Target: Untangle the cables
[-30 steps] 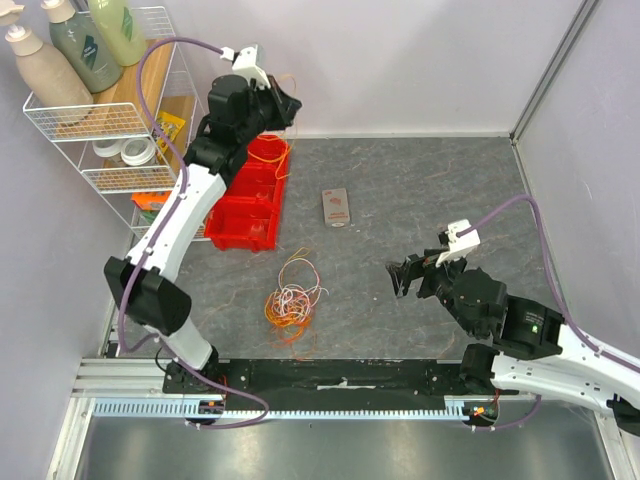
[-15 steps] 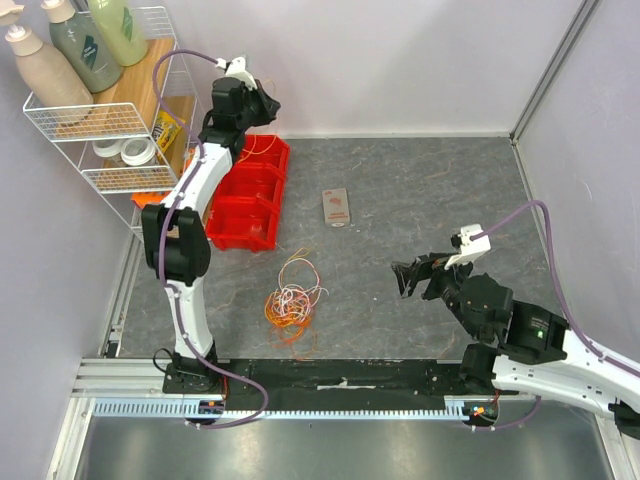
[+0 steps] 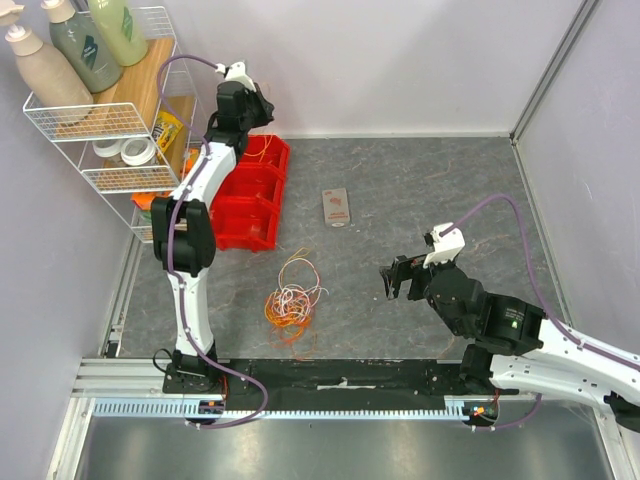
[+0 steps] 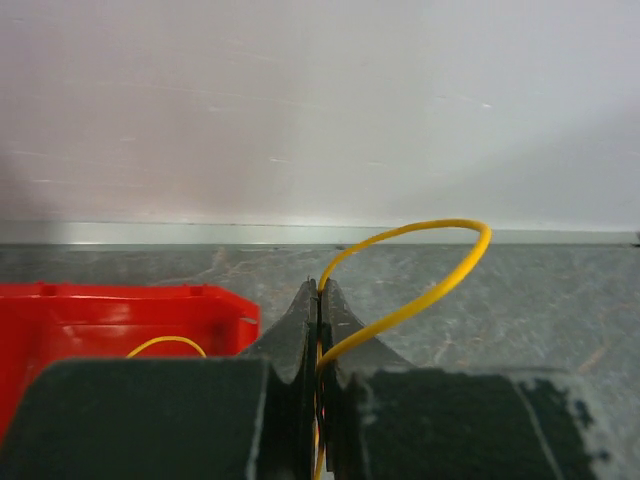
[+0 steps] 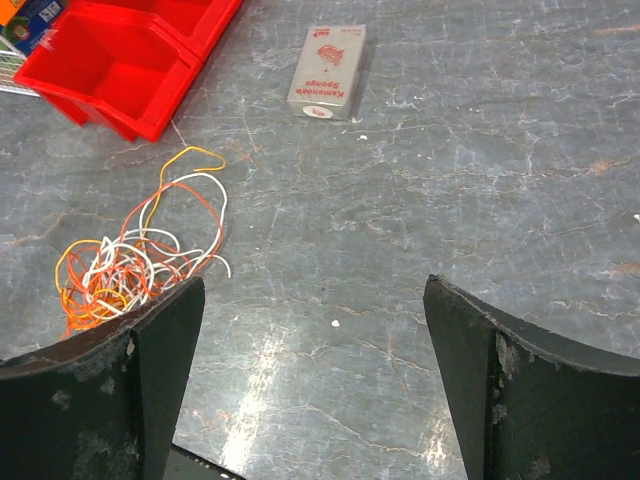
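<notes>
The cables (image 3: 290, 296) lie as a tangle of orange, white and yellow loops on the grey floor near the middle front. In the right wrist view the tangle (image 5: 130, 270) sits at the left. My left gripper (image 3: 262, 108) hangs above the back of the red bins (image 3: 245, 215). It is shut on a single yellow cable (image 4: 440, 224), which arcs out to the right of the closed jaws of the left gripper (image 4: 320, 290). Another yellow cable (image 4: 165, 342) lies in the red bin (image 4: 100, 310). My right gripper (image 3: 395, 280) is open and empty to the right of the tangle, the right gripper (image 5: 313, 285) high over bare floor.
A small sponge box (image 3: 336, 207) lies flat behind the tangle, and the sponge box (image 5: 327, 72) shows near the red bins (image 5: 130, 70). A white wire shelf (image 3: 100, 120) with bottles and tape rolls stands at the far left. Walls close the back and the right.
The left arm has folded up and drawn its gripper slightly left, toward the back wall above the bins, with the yellow cable held. The right gripper has shifted a little left.
</notes>
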You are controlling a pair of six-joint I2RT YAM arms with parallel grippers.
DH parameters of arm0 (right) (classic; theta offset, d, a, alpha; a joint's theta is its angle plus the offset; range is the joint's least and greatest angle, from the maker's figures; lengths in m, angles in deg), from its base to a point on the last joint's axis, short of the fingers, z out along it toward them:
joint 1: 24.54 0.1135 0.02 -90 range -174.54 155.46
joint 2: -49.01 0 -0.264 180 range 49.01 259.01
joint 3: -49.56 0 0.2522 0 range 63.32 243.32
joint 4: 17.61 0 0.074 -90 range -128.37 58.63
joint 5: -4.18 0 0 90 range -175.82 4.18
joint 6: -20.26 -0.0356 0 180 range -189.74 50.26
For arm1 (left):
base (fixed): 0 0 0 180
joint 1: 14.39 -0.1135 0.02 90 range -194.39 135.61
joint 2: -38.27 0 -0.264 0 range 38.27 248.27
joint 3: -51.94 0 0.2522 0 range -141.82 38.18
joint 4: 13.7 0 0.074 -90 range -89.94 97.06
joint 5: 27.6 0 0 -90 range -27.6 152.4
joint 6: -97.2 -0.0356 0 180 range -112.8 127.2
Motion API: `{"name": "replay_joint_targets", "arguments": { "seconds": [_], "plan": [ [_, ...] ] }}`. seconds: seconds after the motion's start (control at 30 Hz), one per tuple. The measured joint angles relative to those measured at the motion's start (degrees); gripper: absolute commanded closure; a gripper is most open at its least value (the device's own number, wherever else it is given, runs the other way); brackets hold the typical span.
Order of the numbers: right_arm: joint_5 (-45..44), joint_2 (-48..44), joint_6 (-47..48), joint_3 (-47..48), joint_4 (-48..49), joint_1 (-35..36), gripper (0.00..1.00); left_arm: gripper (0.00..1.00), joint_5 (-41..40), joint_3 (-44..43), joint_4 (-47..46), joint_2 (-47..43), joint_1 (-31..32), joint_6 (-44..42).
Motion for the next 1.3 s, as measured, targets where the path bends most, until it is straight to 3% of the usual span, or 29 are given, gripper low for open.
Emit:
{"name": "replay_joint_targets", "arguments": {
  "seconds": [0.27,0.63,0.67,0.77,1.07,1.3],
  "plan": [
    [0.7,-0.9,-1.9,0.3,-0.4,0.0,0.02,0.98,-15.9,-1.6,-0.5,5.6,0.2,-2.8],
    [1.0,3.5,-2.6,0.3,-0.5,0.0,0.02,0.98,-22.4,-5.2,1.1,16.0,0.9,-3.7],
    [1.2,3.7,-2.6,0.3,-0.5,0.0,0.02,0.95,-22.4,-5.1,1.0,16.0,0.9,-3.7],
    [1.7,3.6,-2.6,0.3,-0.5,0.0,0.02,0.64,-22.5,-5.1,0.8,16.0,0.9,-3.7],
    [3.2,2.8,-3.0,0.3,-0.5,0.0,0.02,0.36,-22.8,-2.4,4.9,13.7,0.9,-4.2],
    [4.8,2.8,-3.4,0.2,-0.3,0.0,0.02,0.32,-21.7,-1.4,9.1,6.5,0.9,-5.2]
  ]
}}
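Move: My left hand, holding the yellow cable, hangs over the far end of the red bin: the middle of the far compartment is about 5 cm to its left, a couple of cm ahead and some 20 cm below. The bin's middle compartment lies about 9 cm back, 6 cm left; the sponge box roughly 15 cm back and 17 cm right. From my right hand the far compartment is about 46 cm ahead, 34 cm left, 19 cm below. I lower the yellow cable, still pinched in my left hand, about 14 cm towards the far red compartment, easing some 5 cm left and a little forward as the wrist swings about 20 degrees counter-clockwise and tips slightly down. Low over the bin, I open my fingers to about two thirds, let go of the cable, then draw back a little and start upwards. ##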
